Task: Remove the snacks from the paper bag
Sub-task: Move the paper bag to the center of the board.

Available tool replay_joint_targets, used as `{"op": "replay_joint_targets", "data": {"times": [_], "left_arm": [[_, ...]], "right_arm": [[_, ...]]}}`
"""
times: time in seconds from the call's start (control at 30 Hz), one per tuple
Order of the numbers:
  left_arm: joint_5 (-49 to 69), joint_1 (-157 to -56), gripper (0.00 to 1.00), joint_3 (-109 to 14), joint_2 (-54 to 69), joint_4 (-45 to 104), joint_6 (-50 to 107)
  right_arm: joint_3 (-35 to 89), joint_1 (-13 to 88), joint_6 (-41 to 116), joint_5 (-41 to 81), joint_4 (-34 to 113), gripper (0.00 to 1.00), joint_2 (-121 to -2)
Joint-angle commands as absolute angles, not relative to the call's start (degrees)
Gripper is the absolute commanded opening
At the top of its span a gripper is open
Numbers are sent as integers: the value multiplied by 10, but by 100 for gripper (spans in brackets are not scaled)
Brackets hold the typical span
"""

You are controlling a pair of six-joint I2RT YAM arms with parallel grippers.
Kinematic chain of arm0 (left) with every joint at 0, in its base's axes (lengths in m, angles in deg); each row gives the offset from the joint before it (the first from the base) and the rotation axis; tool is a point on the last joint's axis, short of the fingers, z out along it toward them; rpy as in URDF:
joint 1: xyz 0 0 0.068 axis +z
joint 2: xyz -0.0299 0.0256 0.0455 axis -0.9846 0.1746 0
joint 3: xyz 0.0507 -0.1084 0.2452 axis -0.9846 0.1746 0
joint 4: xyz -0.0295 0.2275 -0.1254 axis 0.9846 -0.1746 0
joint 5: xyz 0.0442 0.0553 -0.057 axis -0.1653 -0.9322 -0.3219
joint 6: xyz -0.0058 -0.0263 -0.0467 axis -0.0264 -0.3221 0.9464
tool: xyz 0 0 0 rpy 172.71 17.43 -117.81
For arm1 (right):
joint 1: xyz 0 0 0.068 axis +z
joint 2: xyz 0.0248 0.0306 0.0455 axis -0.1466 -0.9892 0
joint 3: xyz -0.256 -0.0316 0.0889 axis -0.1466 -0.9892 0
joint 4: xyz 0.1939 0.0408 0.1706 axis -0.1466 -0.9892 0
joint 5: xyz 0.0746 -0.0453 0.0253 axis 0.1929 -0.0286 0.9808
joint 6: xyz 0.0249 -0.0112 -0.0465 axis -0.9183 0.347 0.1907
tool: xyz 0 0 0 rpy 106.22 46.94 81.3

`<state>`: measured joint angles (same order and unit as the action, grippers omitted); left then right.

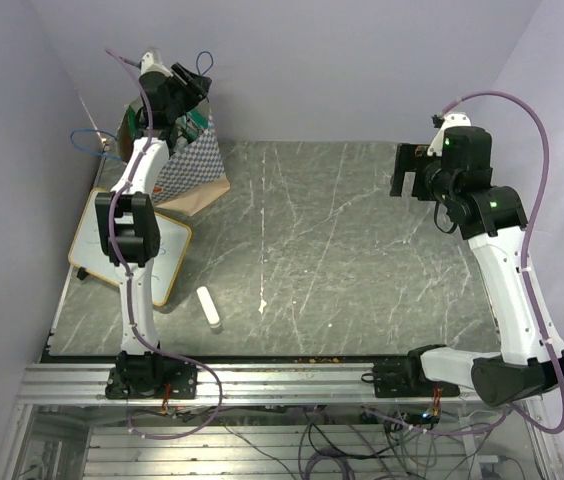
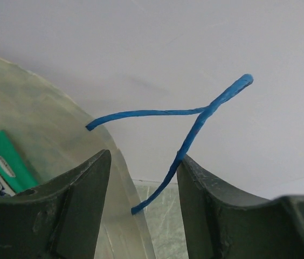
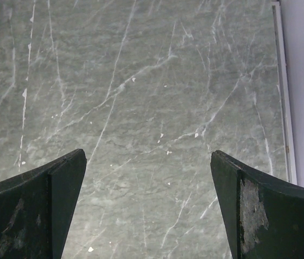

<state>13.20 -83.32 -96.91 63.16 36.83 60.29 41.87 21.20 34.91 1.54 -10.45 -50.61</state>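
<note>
The paper bag (image 1: 194,165), cream with a blue-and-white chequered pattern, stands at the table's back left. My left gripper (image 1: 184,100) hovers at its top edge. In the left wrist view the left gripper (image 2: 144,156) is open, with the bag's cream wall (image 2: 39,108) and a blue cord handle (image 2: 195,127) between its fingers; the cord touches the right finger. A green snack packet (image 2: 4,162) shows inside the bag; a white, red and dark-blue one shows beside it. My right gripper (image 1: 402,170) is open and empty over bare table at the back right, as the right wrist view (image 3: 147,152) shows.
A wood-framed whiteboard (image 1: 137,248) lies at the left edge in front of the bag. A small white cylinder (image 1: 208,307) lies near the front left. A second blue cord handle (image 1: 87,140) hangs off the bag's left side. Walls close in at the back and sides.
</note>
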Motion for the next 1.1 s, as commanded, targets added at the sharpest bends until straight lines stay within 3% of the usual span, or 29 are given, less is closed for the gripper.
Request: {"op": "replay_joint_targets", "data": {"times": [0.0,0.47,0.8,1.07], "left_arm": [[156,-835,58,-993,649,451,647],[174,-835,12,-995,655,473,688],[211,-868,7,-987,612,415,668],[228,-912,7,-909,545,389,678]], "right_arm": [[430,214,347,21,-90,100,-514],[425,214,342,50,-80,100,-535],[402,214,328,66,-81,100,-507],[369,214,310,95,-87,100,-466]]}}
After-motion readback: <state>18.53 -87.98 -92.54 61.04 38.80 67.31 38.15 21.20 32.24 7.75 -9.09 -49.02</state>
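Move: The paper bag's right-hand blue handle is already between the left hand's open fingers, its loop about 2 cm ahead, 1 cm right and 2 cm above. The bag's middle lies some 9 cm back, 9 cm left and 16 cm down; the green snack pack is 7 cm back, 3 cm left and 8 cm below the hand. The other handle is roughly 17 cm back and 22 cm left, slightly lower. From the right hand, the gripped handle is about 35 cm ahead and 46 cm left. The bag's right handle is pinched between the left fingertips, which close from well open to nearly shut while the hand eases about 1 cm forward and right. Still gripping, the left hand then pulls the handle some 6 cm to the right, curving about 4 cm back, at nearly constant height, with the hand turning about 10 degrees clockwise and its left side dipping slightly. ##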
